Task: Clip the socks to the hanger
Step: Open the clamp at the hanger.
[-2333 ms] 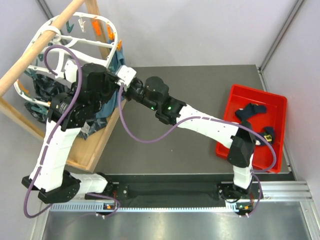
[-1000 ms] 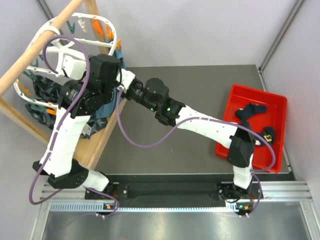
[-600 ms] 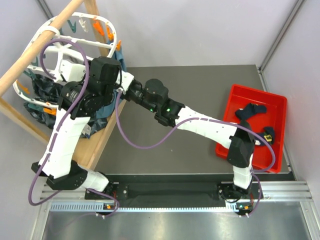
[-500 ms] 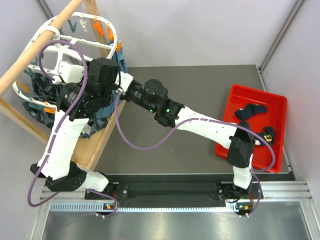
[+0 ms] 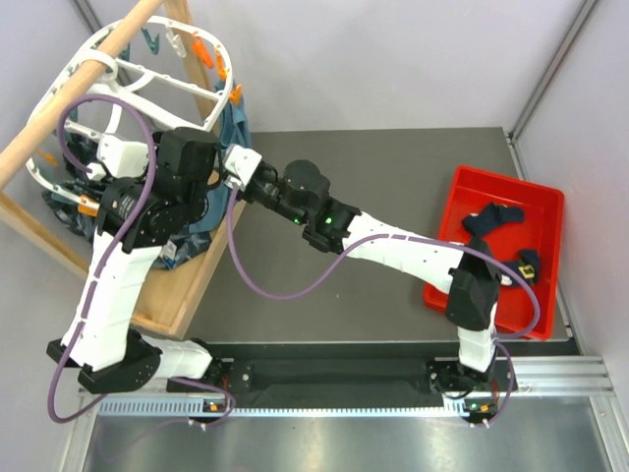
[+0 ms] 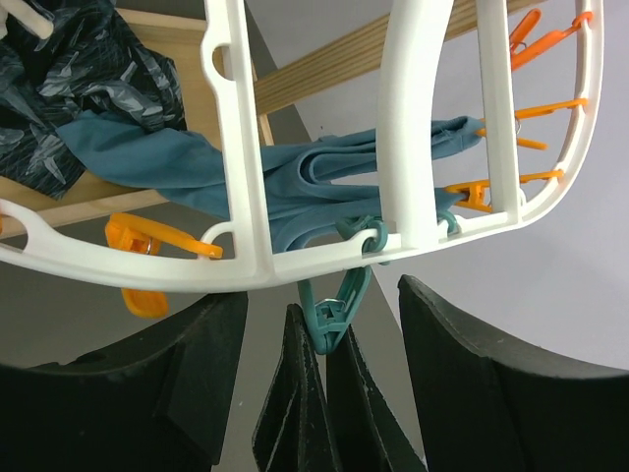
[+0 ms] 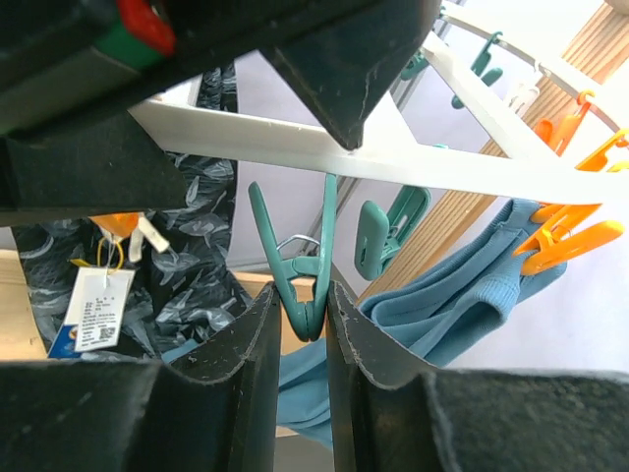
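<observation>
The white hanger point(image 5: 147, 74) hangs from a pole at the upper left; its frame also fills the left wrist view point(image 6: 246, 197). My right gripper point(image 7: 313, 295) is shut on the lower end of a teal clip point(image 7: 300, 270) dangling from the frame. My left gripper point(image 6: 324, 383) is wide open, its fingers point(image 6: 147, 383) either side of the right gripper's fingers and that teal clip point(image 6: 336, 310), touching neither. Neither gripper holds a sock. Dark navy socks point(image 5: 491, 216) lie in a red bin point(image 5: 462, 197) at the right, one with a yellow badge point(image 5: 529, 264).
A teal-blue garment point(image 6: 324, 177) and a dark patterned cloth point(image 6: 88, 69) hang on the hanger. Orange clips point(image 6: 157, 236) dangle from the frame. A wooden pole point(image 5: 69, 88) and wooden frame point(image 5: 201, 270) stand at the left. A dark table point(image 5: 373, 167) lies between.
The left arm has swung left, and the hanger has tilted up and away. The right gripper has barely moved, still pinching the teal clip.
</observation>
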You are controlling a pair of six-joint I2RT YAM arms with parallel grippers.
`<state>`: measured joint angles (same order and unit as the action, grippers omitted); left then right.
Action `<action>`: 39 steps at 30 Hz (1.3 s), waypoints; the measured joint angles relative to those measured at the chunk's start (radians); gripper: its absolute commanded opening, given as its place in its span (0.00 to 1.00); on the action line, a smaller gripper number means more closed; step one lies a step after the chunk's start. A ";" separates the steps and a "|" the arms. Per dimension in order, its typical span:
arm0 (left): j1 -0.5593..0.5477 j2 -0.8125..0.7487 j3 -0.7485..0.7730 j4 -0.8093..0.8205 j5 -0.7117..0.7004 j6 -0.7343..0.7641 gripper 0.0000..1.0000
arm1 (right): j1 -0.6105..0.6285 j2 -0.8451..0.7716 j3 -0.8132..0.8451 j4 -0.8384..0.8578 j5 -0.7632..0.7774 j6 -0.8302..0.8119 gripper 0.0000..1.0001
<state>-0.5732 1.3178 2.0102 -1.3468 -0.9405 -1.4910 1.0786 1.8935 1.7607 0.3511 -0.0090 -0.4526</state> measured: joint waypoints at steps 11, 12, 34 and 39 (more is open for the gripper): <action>0.003 0.011 0.000 -0.001 0.004 0.001 0.72 | 0.003 -0.001 -0.032 0.045 -0.015 -0.003 0.00; 0.004 0.013 0.000 -0.001 0.004 0.001 0.70 | 0.003 -0.001 -0.033 0.047 -0.016 -0.006 0.00; 0.009 0.082 -0.010 0.000 -0.054 0.027 0.46 | 0.008 -0.002 -0.033 0.053 -0.027 -0.029 0.00; 0.008 0.085 -0.010 0.000 -0.062 0.039 0.29 | 0.008 -0.002 -0.033 0.053 -0.030 -0.035 0.00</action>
<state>-0.5648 1.4025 2.0006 -1.3464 -1.0027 -1.4521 1.0866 1.8915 1.7279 0.4046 -0.0387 -0.4873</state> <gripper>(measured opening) 0.364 0.210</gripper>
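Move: The green clamp under the white rim lies about 3 cm ahead of the open left gripper and 3 cm below it, in line with its fingers. A second green clamp hangs some 3 cm farther out, an orange clip roughly 7 cm farther out and 1 cm to the right; another orange clip sits about 3 cm nearer and 5 cm left of the clamp. From the right fingertips, nipping its lower end, the clamp's middle is 2 cm up and 1 cm left. Bring the left gripper forward and down in about equal parts, about 3 cm in all, to straddle the green clamp's spread upper arms below the rim, rolling slightly so its left side rises. Then squeeze the fingers together to roughly half their first gap, pressing the arms towards each other, while the right fingers keep steadying the clamp's lower end. ##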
